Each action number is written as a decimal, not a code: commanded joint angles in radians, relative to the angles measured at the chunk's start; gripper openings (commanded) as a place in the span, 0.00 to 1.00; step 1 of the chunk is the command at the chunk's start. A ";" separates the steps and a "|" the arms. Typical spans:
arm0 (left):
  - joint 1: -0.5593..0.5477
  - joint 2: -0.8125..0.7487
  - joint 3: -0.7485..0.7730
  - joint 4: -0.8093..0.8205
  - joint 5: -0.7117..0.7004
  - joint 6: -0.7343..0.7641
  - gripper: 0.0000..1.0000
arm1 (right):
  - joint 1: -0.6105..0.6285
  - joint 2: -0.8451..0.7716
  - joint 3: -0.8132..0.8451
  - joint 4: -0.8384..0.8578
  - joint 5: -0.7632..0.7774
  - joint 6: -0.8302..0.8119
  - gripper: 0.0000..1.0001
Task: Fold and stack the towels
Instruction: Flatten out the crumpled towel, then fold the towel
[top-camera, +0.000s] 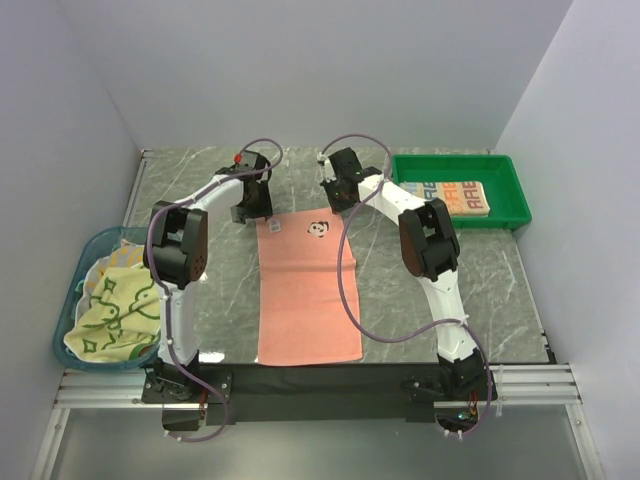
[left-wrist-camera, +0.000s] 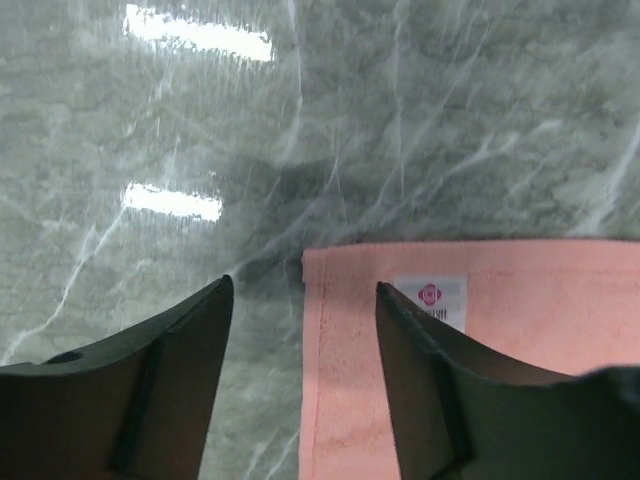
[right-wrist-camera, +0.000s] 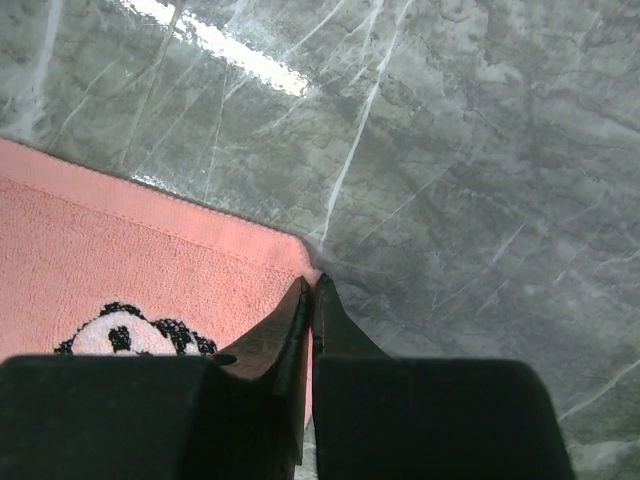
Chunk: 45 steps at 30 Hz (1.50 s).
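Note:
A salmon-pink towel (top-camera: 305, 300) with a panda emblem lies flat and unfolded mid-table. My left gripper (top-camera: 262, 215) is at its far left corner. In the left wrist view the left gripper (left-wrist-camera: 304, 285) stands open, its fingers astride the pink towel's (left-wrist-camera: 540, 340) left edge beside a white label. My right gripper (top-camera: 340, 205) is at the far right corner. In the right wrist view the right gripper (right-wrist-camera: 311, 282) is shut, pinching the edge of the pink towel (right-wrist-camera: 120, 250) next to the panda. A folded cream towel (top-camera: 455, 197) with coloured letters lies in the green tray.
The green tray (top-camera: 455, 160) stands at the back right. A blue basket (top-camera: 70, 300) at the left edge holds crumpled pale yellow and green towels (top-camera: 110, 310). Grey marble tabletop (top-camera: 480, 270) shows around the pink towel, with walls on the left, right and back.

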 joint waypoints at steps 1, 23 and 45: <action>0.000 0.026 0.064 -0.015 -0.028 0.021 0.63 | 0.007 0.004 -0.040 -0.017 0.007 0.001 0.00; -0.020 0.140 0.035 -0.036 -0.030 0.003 0.13 | 0.008 -0.004 -0.055 -0.011 0.014 0.003 0.00; 0.009 0.140 0.432 0.036 -0.132 0.121 0.01 | -0.048 -0.099 0.072 0.142 0.172 0.003 0.00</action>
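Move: Just under the left hand's open fingers lies the towel's far left corner, about 1 cm ahead, 1 cm to the right and 2 cm below; its white label is some 4 cm right and 2 cm back of that hand. The right hand already holds the far right corner between its fingertips. The panda print sits about 5 cm left and 5 cm back of it, the green tray roughly 30 cm right and 5 cm ahead. Settling the last centimetre or so forward, right and down, the left hand shuts its fingers on the towel's far left corner while the right keeps its pinch nearly still. Then both draw the far edge forward and up off the table, the left leading by about 7 cm each way and tipping its fingers outward some 10 degrees, the right starting later and going roughly 3 cm each way. ##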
